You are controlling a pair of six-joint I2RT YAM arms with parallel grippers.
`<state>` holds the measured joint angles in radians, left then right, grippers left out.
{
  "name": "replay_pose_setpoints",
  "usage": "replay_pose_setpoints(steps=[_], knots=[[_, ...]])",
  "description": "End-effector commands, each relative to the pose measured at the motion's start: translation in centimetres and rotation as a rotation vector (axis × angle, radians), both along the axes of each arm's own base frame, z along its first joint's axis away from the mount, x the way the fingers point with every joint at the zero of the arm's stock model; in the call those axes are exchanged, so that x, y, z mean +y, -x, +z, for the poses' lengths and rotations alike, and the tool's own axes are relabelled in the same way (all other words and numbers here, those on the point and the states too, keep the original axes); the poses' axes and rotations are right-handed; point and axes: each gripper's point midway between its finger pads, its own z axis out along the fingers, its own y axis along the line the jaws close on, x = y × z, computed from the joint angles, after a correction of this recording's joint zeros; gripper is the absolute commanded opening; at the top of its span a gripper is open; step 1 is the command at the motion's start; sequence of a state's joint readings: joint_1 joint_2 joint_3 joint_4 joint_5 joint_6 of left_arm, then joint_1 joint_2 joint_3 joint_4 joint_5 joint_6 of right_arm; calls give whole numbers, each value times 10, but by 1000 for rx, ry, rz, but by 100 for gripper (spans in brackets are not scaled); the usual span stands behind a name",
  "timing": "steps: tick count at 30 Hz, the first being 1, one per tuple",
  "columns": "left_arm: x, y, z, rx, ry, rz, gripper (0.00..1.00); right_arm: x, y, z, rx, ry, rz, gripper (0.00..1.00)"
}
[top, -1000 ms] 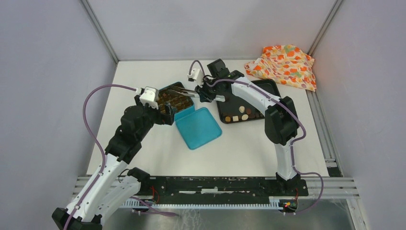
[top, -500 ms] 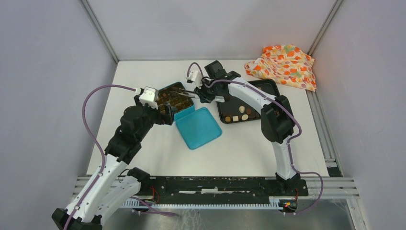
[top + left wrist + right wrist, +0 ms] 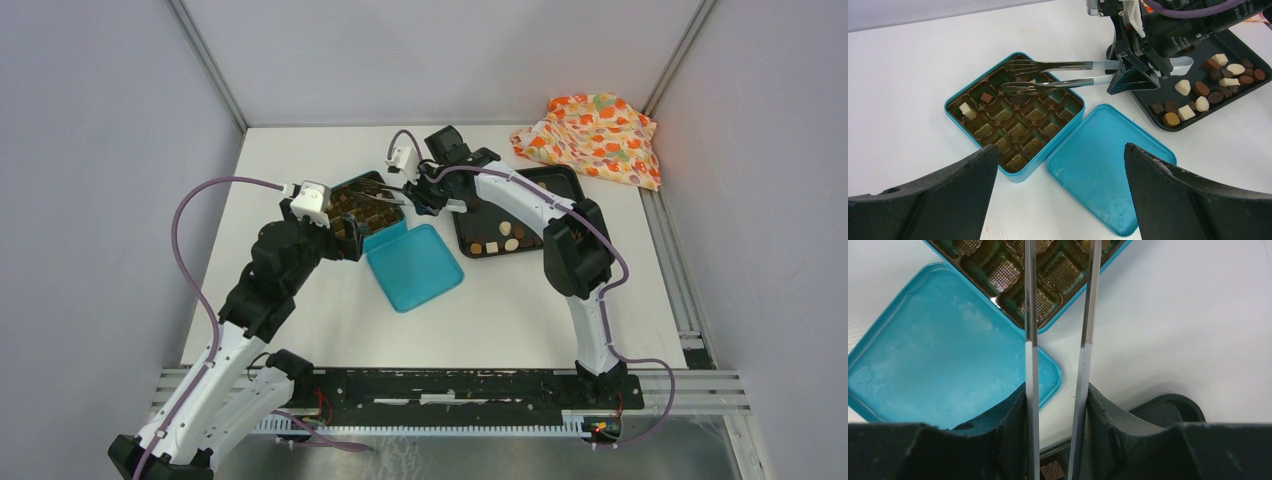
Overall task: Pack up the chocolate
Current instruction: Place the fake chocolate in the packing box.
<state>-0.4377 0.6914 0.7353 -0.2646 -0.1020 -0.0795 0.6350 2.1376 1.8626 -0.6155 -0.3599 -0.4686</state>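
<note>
The chocolate (image 3: 1208, 95) lies as several brown and cream pieces in a black tray (image 3: 560, 180), also seen from above (image 3: 505, 238). A cream piece (image 3: 967, 110) and a brown piece (image 3: 986, 97) sit in cells of the open teal tin (image 3: 1015, 170) (image 3: 365, 208). My right gripper (image 3: 1055, 395) (image 3: 430, 192) is shut on metal tongs (image 3: 1063, 72) (image 3: 1030, 315). The tong tips reach over the tin's far cells, spread apart. Nothing is held between them. My left gripper (image 3: 1059, 150) (image 3: 345, 238) hangs open above the tin's near corner and the lid, touching nothing.
The teal lid (image 3: 413, 266) (image 3: 948, 370) lies flat beside the tin, toward the near side. An orange flowery cloth (image 3: 592, 135) is bunched at the back right corner. The black tray's rim (image 3: 1168, 410) is just behind my right fingers.
My right gripper has shifted slightly left with the tongs, carrying their tips further over the tin, and the tong arms have spread a little. The left arm has not moved.
</note>
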Motion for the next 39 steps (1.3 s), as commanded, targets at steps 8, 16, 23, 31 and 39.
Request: replay_pose_setpoints(steps=[8, 16, 23, 31, 39], knots=[[3, -1, 17, -44, 13, 14, 100, 2, 14, 55, -78, -87, 48, 43], [4, 0, 19, -52, 18, 14, 100, -28, 39, 77, -109, -120, 51, 43], [3, 1, 19, -53, 21, 11, 100, -84, 49, 72, -121, -134, -10, 43], [2, 1, 18, -50, 20, 5, 100, -180, 47, 57, -85, -211, -194, 43], [1, -1, 16, -40, 16, 6, 100, -272, 47, 37, -81, -178, -431, 43]])
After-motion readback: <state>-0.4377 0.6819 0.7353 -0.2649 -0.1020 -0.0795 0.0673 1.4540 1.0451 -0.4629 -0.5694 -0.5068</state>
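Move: The right hand holds the parted tongs, tips still in the packing box, whose middle is some 13 cm to its left and nearly level front to back. The chocolates it goes back for cluster in the black tray about 26 cm to its right and 3 cm back, roughly 11 cm below; the blue lid lies about 12 cm back and 3 cm left. From the left hand, that cluster is some 42 cm right, 11 cm ahead and 25 cm below. After a short pause the right hand draws back and lifts about 5 cm each way, taking the tong tips up out of the packing box, their arms still apart and the fingers keeping their hold on the handles. It then swings fast to the right, some 25 cm in all, carrying the open tongs over the black tray towards the clustered chocolates, turning a good 20 degrees clockwise and sinking some 3 cm on the way. ##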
